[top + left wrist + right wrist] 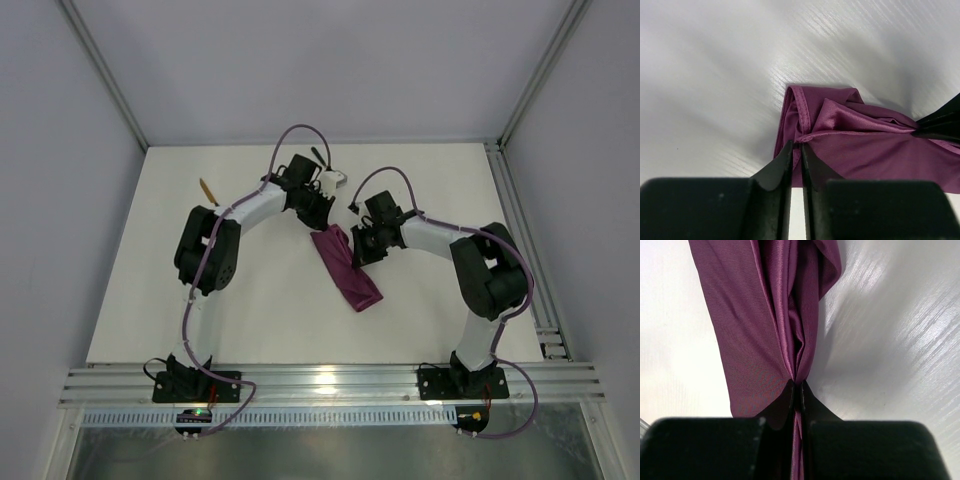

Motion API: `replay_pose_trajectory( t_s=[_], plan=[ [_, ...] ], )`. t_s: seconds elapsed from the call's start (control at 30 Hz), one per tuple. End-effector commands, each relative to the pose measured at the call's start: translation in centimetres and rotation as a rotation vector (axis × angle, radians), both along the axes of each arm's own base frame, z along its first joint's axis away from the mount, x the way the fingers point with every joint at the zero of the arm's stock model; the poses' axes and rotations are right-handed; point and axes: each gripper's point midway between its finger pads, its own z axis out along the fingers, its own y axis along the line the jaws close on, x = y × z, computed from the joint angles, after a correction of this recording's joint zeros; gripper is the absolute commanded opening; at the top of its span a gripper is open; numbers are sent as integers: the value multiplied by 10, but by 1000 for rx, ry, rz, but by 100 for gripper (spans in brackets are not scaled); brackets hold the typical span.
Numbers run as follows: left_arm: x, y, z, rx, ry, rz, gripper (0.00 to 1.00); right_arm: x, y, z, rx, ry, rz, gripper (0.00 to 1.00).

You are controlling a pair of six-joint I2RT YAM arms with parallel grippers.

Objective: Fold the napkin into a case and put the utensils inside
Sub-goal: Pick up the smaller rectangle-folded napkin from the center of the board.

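Note:
The magenta-purple napkin [348, 272] lies mid-table, bunched into a narrow slanted strip. My left gripper [318, 222] is at the strip's far end, shut on its hemmed edge [805, 131], with cloth caught between the tips [796, 145]. My right gripper [358, 252] is on the strip's right side, shut on a gathered pleat of the napkin [755, 315] at its fingertips [797, 385]. The right gripper's dark fingers [940, 122] show at the edge of the left wrist view. One gold-coloured utensil [207, 190] lies far left on the table, apart from both grippers.
The white table [250, 300] ends at an aluminium rail [320, 380] in front of the arm bases. Grey walls with metal posts [100, 70] close in the left, back and right. A thin dark object [319, 156] sticks out behind the left wrist.

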Motion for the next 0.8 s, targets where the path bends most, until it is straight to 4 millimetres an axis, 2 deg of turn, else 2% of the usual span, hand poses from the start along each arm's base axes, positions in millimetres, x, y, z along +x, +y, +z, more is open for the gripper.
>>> replay_pose_trajectory(
  t_s=[0.0,0.1,0.23,0.27,0.33,0.37,0.4,0.47,0.5,0.6,0.63,0.73,0.77],
  plan=[
    [11,-8,19,-18,-50,-1,15,2,1,-1,29,15,23,4],
    [13,-5,30,-6,-89,-20,36,4,1,-1,98,37,22,4],
    [12,-4,47,-9,-132,-57,45,3,-3,-5,155,73,7,4],
    [11,-2,61,-12,-168,-80,46,5,-4,-4,192,83,8,4],
    [5,0,72,-16,-199,-121,48,3,-4,-8,224,109,1,4],
    [-1,0,88,-15,-239,-146,49,6,-4,-6,253,109,0,4],
    [-7,3,87,8,-265,-198,53,7,-5,-10,264,122,-8,4],
    [-25,2,91,39,-303,-286,55,8,-5,-12,278,131,-11,4],
    [-38,7,90,66,-337,-359,56,7,-5,-13,290,144,-6,4],
    [-70,3,87,126,-434,-549,60,8,-6,-16,305,155,-8,4],
    [-93,0,69,164,-421,-635,61,9,-7,-16,309,156,-11,4],
    [-111,-8,43,259,-512,-814,67,10,-7,-16,342,172,-8,4],
    [-127,-11,22,300,-516,-881,71,10,-7,-16,349,173,-5,4]
  ],
)
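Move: The left gripper is at the far end of the folded napkin, whose middle lies about 9 cm back and 6 cm to its right, some 2 cm lower. The fork lies about 16 cm ahead of the left gripper and 1 cm to its right, at table height. The right gripper is already shut on the napkin's right long edge, with the napkin's middle level with it fore and aft, about 2 cm to its left and 1 cm below. Open the left fingers to about two thirds and lift them clear of the napkin's far end, some 8 cm up, then swing back about 11 cm along its left side, sinking slightly at the last and spinning the hand roughly 45 degrees clockwise. Keep the right pinch in place and lean that wrist over some 20 degrees, so its fingers point flatter to the left. ##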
